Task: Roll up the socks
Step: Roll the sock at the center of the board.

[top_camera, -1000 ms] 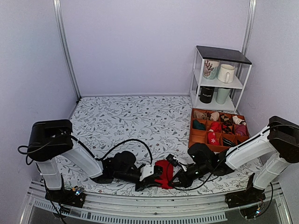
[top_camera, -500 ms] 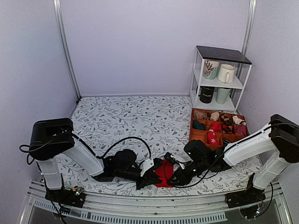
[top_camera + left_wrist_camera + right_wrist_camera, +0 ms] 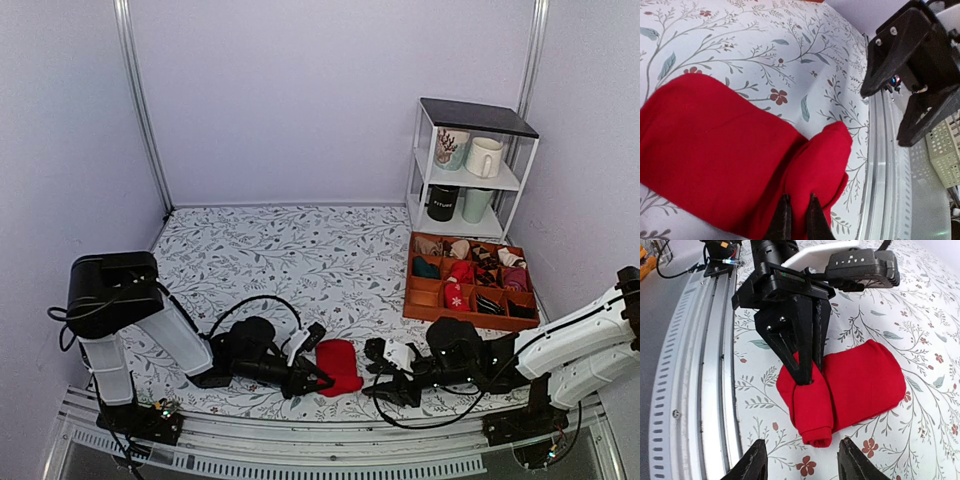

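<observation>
The red socks [image 3: 338, 364] lie on the floral table near its front edge, between my two grippers. They are partly rolled: a thick rolled end [image 3: 812, 410] faces the rail and a flat part [image 3: 865, 377] trails behind it. My left gripper [image 3: 312, 377] is shut on the rolled end, and its fingertips [image 3: 784, 207] pinch a fold of the red fabric [image 3: 715, 155]. My right gripper [image 3: 802, 450] stands open just short of the roll and touches nothing. It shows in the top view [image 3: 378, 383] to the right of the socks.
An orange compartment tray [image 3: 470, 318] with several sock bundles stands at the back right. Behind it is a white shelf [image 3: 470, 185] with mugs. A metal rail [image 3: 695, 390] runs along the table's front edge, close to the socks.
My right gripper has let go of the socks, opened and risen a little. My left gripper has shut on the rolled end. The socks now lie flatter on the table.
</observation>
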### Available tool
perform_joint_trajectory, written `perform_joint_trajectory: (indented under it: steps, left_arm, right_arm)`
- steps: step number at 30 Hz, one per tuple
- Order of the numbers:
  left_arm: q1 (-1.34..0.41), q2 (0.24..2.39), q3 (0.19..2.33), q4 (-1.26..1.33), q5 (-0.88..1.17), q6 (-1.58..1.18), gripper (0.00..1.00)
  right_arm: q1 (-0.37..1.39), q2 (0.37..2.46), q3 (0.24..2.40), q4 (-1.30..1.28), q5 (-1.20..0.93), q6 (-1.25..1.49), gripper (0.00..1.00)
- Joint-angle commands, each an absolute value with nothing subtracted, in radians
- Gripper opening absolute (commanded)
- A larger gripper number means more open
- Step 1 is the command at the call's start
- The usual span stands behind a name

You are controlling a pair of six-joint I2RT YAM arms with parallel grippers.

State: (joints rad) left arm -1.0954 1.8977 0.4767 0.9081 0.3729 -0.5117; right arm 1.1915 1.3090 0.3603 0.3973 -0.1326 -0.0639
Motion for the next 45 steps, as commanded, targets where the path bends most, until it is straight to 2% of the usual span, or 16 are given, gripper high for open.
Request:
perform_joint_trajectory:
  steps: [1, 4, 11, 15, 21, 28, 29, 30, 35, 39, 45]
  left_arm:
    - [-1.087, 2.005, 0.432, 0.716, 0.388, -0.566, 0.0]
    - [-1.087, 2.01, 0.423, 0.725, 0.394, -0.567, 0.0]
    - [-1.082, 2.014, 0.413, 0.743, 0.407, -0.569, 0.0]
    - [-1.081, 2.018, 0.408, 0.755, 0.416, -0.564, 0.0]
    - [-1.081, 2.021, 0.393, 0.77, 0.419, -0.565, 0.0]
    - [-1.08, 2.014, 0.389, 0.803, 0.433, -0.545, 0.0]
    - [-1.081, 2.003, 0.382, 0.822, 0.433, -0.533, 0.07]
    - [-1.081, 1.986, 0.373, 0.842, 0.437, -0.514, 0.26]
    - [-1.12, 1.773, 0.33, 0.819, 0.347, -0.353, 0.5]
    - [-1.18, 1.652, 0.296, 0.81, 0.285, -0.233, 0.62]
    - [-1.277, 1.591, 0.28, 0.832, 0.127, -0.102, 0.63]
  right_arm:
    - [1.23, 1.422, 0.398, 0.502, -0.056, -0.196, 0.5]
    - [1.262, 1.497, 0.441, 0.501, 0.0, -0.223, 0.5]
    - [1.262, 1.574, 0.487, 0.521, -0.014, -0.246, 0.49]
    - [1.262, 1.609, 0.502, 0.503, -0.026, -0.227, 0.42]
    - [1.263, 1.652, 0.496, 0.494, -0.037, -0.171, 0.37]
    - [1.262, 1.681, 0.52, 0.462, -0.066, -0.148, 0.15]
    - [1.26, 1.682, 0.527, 0.445, -0.082, -0.139, 0.13]
    - [1.257, 1.683, 0.537, 0.42, -0.106, -0.131, 0.13]
    - [1.231, 1.67, 0.584, 0.271, -0.228, -0.072, 0.11]
    - [1.183, 1.678, 0.668, 0.102, -0.322, -0.027, 0.11]
    - [1.104, 1.746, 0.781, -0.051, -0.501, -0.006, 0.11]
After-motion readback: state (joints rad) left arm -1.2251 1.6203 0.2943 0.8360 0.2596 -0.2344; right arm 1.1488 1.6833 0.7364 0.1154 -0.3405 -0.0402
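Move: The free right end of the red sock's roll lies about 4 cm to the left of the open right hand, 1 cm ahead and some 5 cm below. From the left hand, which already pinches the roll farther left, that end is about 4 cm to the right and level in height and reach. The sock's flat part lies about 6 cm ahead, 6 cm left and 6 cm below the right hand, and 5 cm ahead, 1 cm right and level in height from the left. The roll's free end is taken by the right hand, which travels about 5 cm left and 4 cm down, closes on it and pinches it, then twists some 25 degrees, top going forward. Until then the left fingers keep their hold nearly still; they then open and come free, drawing back about 5 cm while going left and up. ##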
